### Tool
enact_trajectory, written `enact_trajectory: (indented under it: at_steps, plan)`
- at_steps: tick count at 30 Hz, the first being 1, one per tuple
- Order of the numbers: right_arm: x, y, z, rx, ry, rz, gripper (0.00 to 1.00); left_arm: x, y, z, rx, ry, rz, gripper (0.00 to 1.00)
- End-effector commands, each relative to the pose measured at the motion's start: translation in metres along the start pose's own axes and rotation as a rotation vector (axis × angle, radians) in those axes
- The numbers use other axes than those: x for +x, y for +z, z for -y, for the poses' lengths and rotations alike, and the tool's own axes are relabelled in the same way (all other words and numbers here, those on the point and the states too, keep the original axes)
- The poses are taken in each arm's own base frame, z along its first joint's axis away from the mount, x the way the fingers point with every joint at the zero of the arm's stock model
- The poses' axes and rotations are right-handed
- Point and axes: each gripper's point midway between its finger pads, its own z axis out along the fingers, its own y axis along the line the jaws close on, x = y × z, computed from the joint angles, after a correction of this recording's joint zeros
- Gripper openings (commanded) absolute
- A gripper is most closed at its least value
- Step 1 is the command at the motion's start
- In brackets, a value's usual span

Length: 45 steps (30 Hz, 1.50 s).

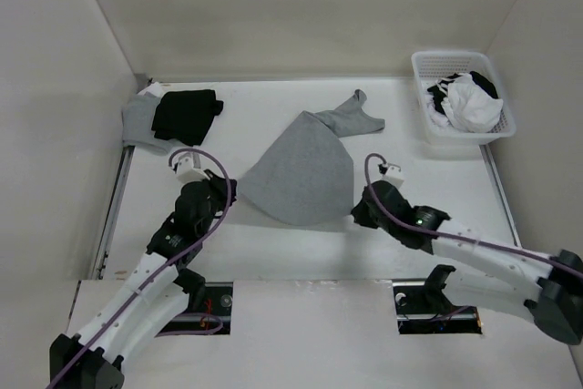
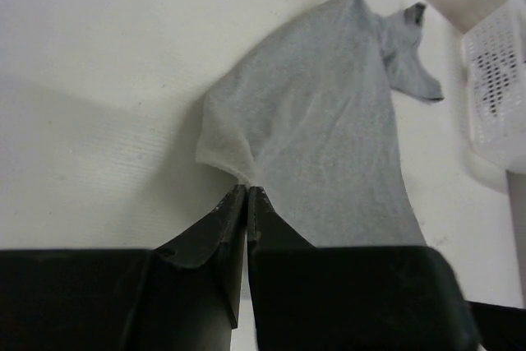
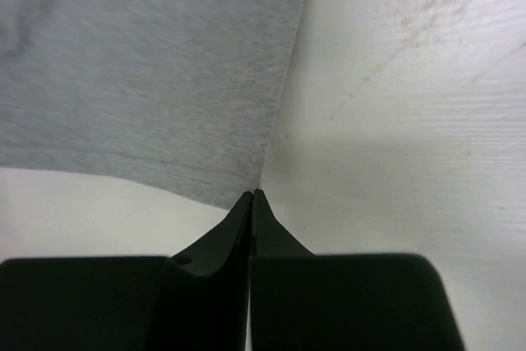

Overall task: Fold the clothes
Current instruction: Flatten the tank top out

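Note:
The clothes, a mid-grey tank top, lie spread in a rough fan on the white table, straps pointing to the far right. My left gripper is shut on the hem's left corner, and that corner bunches up at its fingertips in the left wrist view. My right gripper sits at the hem's right corner. In the right wrist view its jaws are closed, with the very tip of the grey fabric pinched between them.
A white basket with white and black garments stands at the back right; it also shows in the left wrist view. At the back left a black garment lies on a light-grey one. Walls enclose the table.

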Motion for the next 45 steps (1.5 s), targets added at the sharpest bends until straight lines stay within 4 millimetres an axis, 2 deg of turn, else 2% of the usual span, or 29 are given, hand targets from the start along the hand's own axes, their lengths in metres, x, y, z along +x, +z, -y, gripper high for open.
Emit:
enact_trajectory:
  at_steps: [1, 4, 8, 11, 13, 16, 18, 20, 23, 26, 28, 30, 32, 34, 36, 38, 40, 41, 43, 45]
  plan:
    - [-0.078, -0.068, -0.032, -0.078, 0.003, 0.241, 0.00, -0.074, -0.024, 0.059, 0.156, -0.089, 0.179, 0.01]
    - [-0.143, -0.153, -0.052, -0.151, -0.016, 0.424, 0.00, -0.133, -0.055, 0.096, 0.245, -0.144, 0.309, 0.01]
    - [-0.228, -0.275, -0.072, -0.240, -0.034, 0.675, 0.00, -0.220, -0.117, 0.149, 0.391, -0.213, 0.503, 0.01]
    - [-0.275, -0.349, -0.086, -0.299, -0.043, 0.797, 0.00, -0.281, -0.165, 0.176, 0.468, -0.242, 0.649, 0.01]
    - [-0.303, -0.385, -0.089, -0.301, -0.043, 0.874, 0.00, -0.315, -0.192, 0.194, 0.505, -0.237, 0.725, 0.01]
    - [-0.338, -0.427, -0.096, -0.315, -0.051, 0.970, 0.00, -0.350, -0.216, 0.217, 0.540, -0.219, 0.790, 0.01]
    - [-0.352, -0.443, -0.106, -0.317, -0.069, 1.016, 0.00, -0.365, -0.221, 0.226, 0.538, -0.203, 0.816, 0.01]
    - [-0.358, -0.448, -0.115, -0.300, -0.095, 1.055, 0.00, -0.374, -0.218, 0.235, 0.530, -0.180, 0.828, 0.01]
    - [-0.356, -0.441, -0.133, -0.266, -0.151, 1.079, 0.00, -0.376, -0.189, 0.234, 0.452, -0.133, 0.827, 0.01]
    - [-0.351, -0.410, -0.148, -0.198, -0.212, 1.107, 0.00, -0.361, -0.133, 0.220, 0.345, -0.082, 0.771, 0.01]
    - [-0.348, -0.372, -0.158, -0.158, -0.258, 1.106, 0.00, -0.342, -0.089, 0.201, 0.276, -0.072, 0.708, 0.01]
    - [-0.347, -0.322, -0.164, -0.136, -0.294, 1.051, 0.00, -0.321, -0.044, 0.175, 0.197, -0.075, 0.645, 0.01]
    - [-0.354, -0.269, -0.165, -0.155, -0.282, 0.972, 0.00, -0.305, -0.001, 0.146, 0.123, -0.097, 0.591, 0.01]
    - [-0.370, -0.217, -0.165, -0.206, -0.259, 0.891, 0.00, -0.296, 0.039, 0.126, 0.072, -0.118, 0.544, 0.01]
    - [-0.392, -0.170, -0.162, -0.232, -0.230, 0.816, 0.00, -0.292, 0.077, 0.122, 0.047, -0.117, 0.496, 0.01]
    - [-0.418, -0.138, -0.157, -0.226, -0.201, 0.778, 0.00, -0.298, 0.107, 0.127, 0.041, -0.102, 0.468, 0.01]
    - [-0.439, -0.120, -0.154, -0.201, -0.187, 0.764, 0.00, -0.310, 0.122, 0.138, 0.048, -0.090, 0.463, 0.01]
    - [-0.450, -0.120, -0.154, -0.191, -0.183, 0.767, 0.00, -0.320, 0.126, 0.148, 0.058, -0.079, 0.465, 0.01]
    - [-0.471, -0.133, -0.157, -0.194, -0.175, 0.799, 0.00, -0.340, 0.122, 0.163, 0.082, -0.062, 0.491, 0.01]
    - [-0.486, -0.155, -0.162, -0.209, -0.170, 0.845, 0.00, -0.364, 0.105, 0.182, 0.120, -0.050, 0.540, 0.01]
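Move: My left hand holds one hem corner of the tank top and my right hand holds the other. The far table edge lies about 26 cm ahead of my left hand and 14 cm below it, and 33 cm ahead of my right hand, 6 cm below. The garment's middle is 4 cm ahead and 16 cm right of my left hand. The black cloth is 18 cm ahead, 11 cm left of that hand; the basket sits 28 cm ahead, 26 cm right of my right. I keep both hem corners pinched and fling the tank top: both hands shoot up roughly 50 cm, drawing slightly back, with the fingers tipping upward some 55 to 60 degrees and my right hand swinging out to the right and partly back. Then I throw both hands forward and down towards the far edge, well past where they began, tipping the fingers down again, my right hand staying higher. ##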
